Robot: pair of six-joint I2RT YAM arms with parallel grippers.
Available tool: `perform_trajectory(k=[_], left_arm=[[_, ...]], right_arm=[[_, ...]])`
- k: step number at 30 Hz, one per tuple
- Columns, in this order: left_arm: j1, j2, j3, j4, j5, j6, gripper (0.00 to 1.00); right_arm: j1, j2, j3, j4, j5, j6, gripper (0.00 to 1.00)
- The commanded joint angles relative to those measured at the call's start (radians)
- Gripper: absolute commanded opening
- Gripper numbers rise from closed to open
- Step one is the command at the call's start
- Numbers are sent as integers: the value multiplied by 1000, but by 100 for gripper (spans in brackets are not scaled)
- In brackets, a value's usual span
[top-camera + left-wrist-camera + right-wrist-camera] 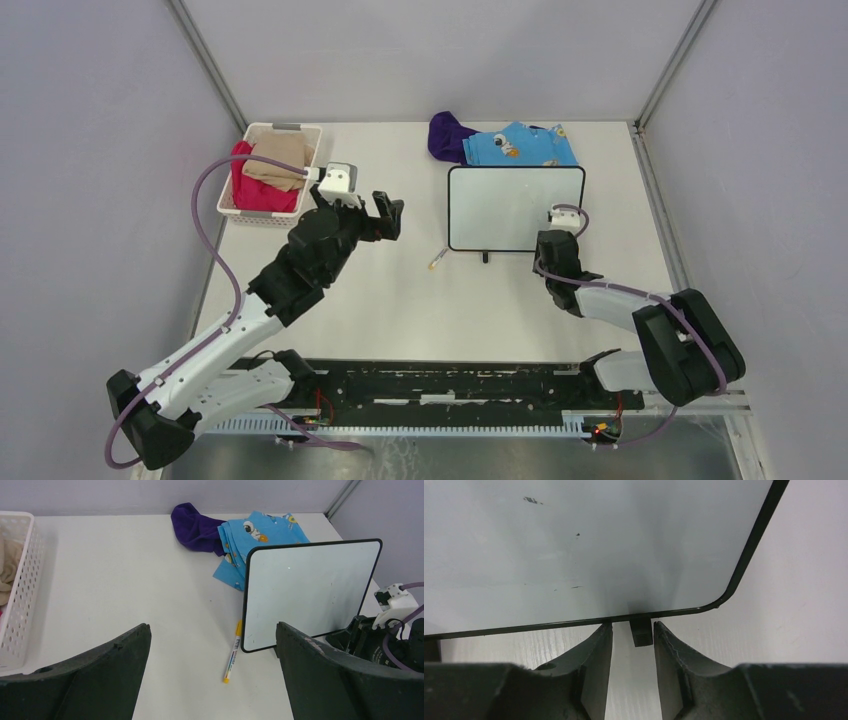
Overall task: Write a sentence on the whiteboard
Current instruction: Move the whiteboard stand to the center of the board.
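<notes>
The whiteboard (515, 207) (310, 590) (574, 545) stands on the table right of centre, propped on small black feet. No sentence shows on its face, only a few dark specks. An orange-capped marker (437, 260) (233, 652) lies on the table by the board's lower left corner. My right gripper (548, 243) (632, 627) sits low at the board's bottom edge near its right corner. Its jaws are part open on either side of a black foot (641, 632), with a gap on the left. My left gripper (390, 215) (212, 630) hangs wide open and holds nothing, left of the marker.
A white basket (285, 128) (20, 580) with red and beige cloths stands at the back left, close to the left arm. A blue patterned cloth (520, 145) (255, 535) and a purple cloth (450, 135) (192, 527) lie behind the board. Walls enclose the table.
</notes>
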Motion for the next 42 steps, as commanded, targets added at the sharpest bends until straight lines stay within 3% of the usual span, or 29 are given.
perform_trajectory(k=[1,12,20,29,42], left_arm=[[-6,-16,25,22,6,14,100],[-9,-9,25,22,12,10,100],[-10,-7,25,22,13,9,100],[-12,-2,25,22,20,8,100],[-13,2,25,21,12,11,100]], right_arm=[[-5,8,16,71,-15,-6,40],[-3,-22,-21,74,-63,-8,24],[4,-76,-59,61,-85,-11,0],[15,-110,-82,63,-98,-16,0],[72,-34,-27,102,-120,27,0]])
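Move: The right hand, low and half open, has the right foot of the whiteboard stand between its fingertips, about 1 cm ahead and 1 cm below. The stand's left foot is roughly 15 cm left and 1 cm ahead; the marker lies about 26 cm left and 1 cm ahead. From the idle left hand the right foot is some 36 cm right, 3 cm ahead and 28 cm below. Right fingers pinch the stand's right foot, drag it back about 1.5 cm, then left, turning slightly counter-clockwise. ##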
